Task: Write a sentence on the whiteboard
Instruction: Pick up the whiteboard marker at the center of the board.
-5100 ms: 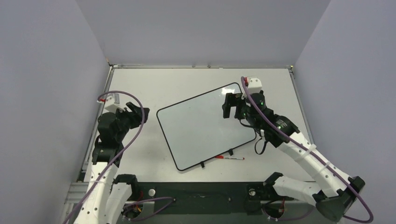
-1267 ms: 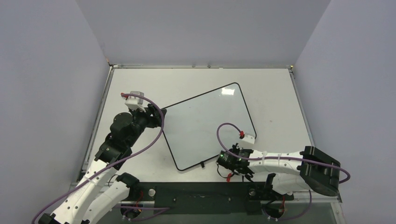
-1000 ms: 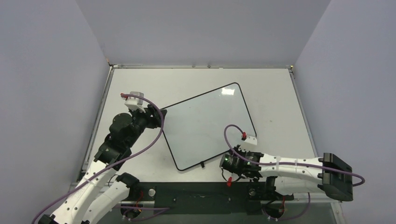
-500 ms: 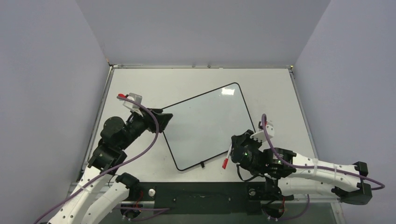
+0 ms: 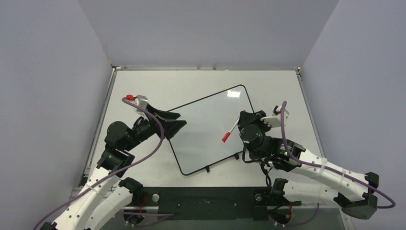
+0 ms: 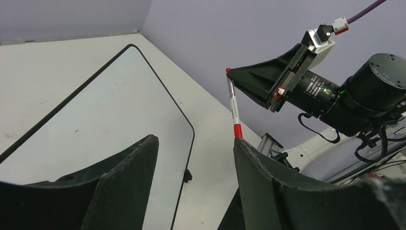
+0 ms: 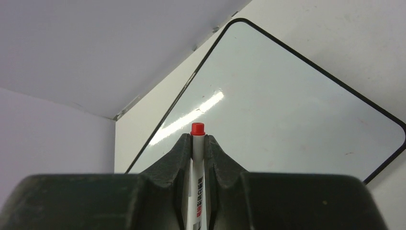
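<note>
The whiteboard (image 5: 210, 132) lies tilted on the table, glossy white with a thin black rim; it also shows in the wrist views (image 6: 95, 105) (image 7: 287, 105). The sentence is out of view: the board's surface is blank. My right gripper (image 5: 239, 120) (image 7: 197, 139) hangs above the board's right part, shut on a white marker (image 5: 231, 130) (image 7: 197, 158) near its tail. The marker's red cap (image 5: 224, 139) points down and left. My left gripper (image 5: 181, 120) (image 6: 195, 140) is open over the board's left corner, with nothing between its fingers. The marker (image 6: 233, 105) shows ahead of it.
Two small black clips (image 5: 207, 168) (image 5: 237, 156) sit on the board's near long edge. The white tabletop (image 5: 158, 88) surrounds the board, with grey walls on three sides. A black strip with the arm bases (image 5: 206, 203) runs along the near edge.
My right arm has lifted the marker from the table beside the board's near edge and carried it up over the board's right part. My left gripper has moved right, over the board's left corner.
</note>
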`<state>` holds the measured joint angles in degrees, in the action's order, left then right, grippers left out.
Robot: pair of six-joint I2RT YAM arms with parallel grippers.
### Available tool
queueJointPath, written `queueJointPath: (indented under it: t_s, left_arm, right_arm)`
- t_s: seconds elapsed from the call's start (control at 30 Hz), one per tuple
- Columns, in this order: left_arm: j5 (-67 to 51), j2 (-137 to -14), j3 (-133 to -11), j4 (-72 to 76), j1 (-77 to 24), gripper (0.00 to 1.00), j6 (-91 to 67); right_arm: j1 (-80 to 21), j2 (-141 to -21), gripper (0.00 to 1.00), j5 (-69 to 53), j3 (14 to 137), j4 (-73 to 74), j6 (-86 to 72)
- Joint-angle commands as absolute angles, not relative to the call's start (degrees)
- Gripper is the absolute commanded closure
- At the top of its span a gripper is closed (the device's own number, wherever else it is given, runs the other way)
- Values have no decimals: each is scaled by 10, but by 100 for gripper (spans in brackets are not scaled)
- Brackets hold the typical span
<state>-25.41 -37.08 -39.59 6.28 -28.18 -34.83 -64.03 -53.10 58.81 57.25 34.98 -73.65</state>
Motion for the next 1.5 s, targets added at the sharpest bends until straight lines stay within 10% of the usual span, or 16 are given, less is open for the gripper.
queueJointPath:
  t_s: [0.0, 1.23, 1.47]
  left_arm:
    - [-281, -385, -381, 163, -286, 43, -392]
    - [-239, -649, -475, 279, -539, 62, -299]
    - [-239, -668, -484, 289, -549, 81, -302]
  right_arm:
    - [-636, -523, 100, 593, 597, 287, -698]
    - [-636, -505, 100, 577, 608, 248, -631]
    - [-637, -503, 100, 569, 603, 239, -625]
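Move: The marker's red cap hangs some 16 cm to the right of the left hand, about 4 cm back and 8 cm lower. The right gripper, already holding the marker near its tip, is roughly 21 cm to the left hand's right, level with it in reach and height; the whiteboard's middle lies about 12 cm ahead, 11 cm right and 30 cm below. From the right hand, the cap is around 5 cm left, 4 cm back and 8 cm down. The left fingers narrow from about half open around the marker's red cap, one of them just touching it, after the hand has travelled right some 15 cm, with a little back and down, turning about 25 degrees clockwise. The right hand keeps its pinch on the other end and lifts about 5 cm, mostly early on, tipping slightly upward, then holds it out there. ##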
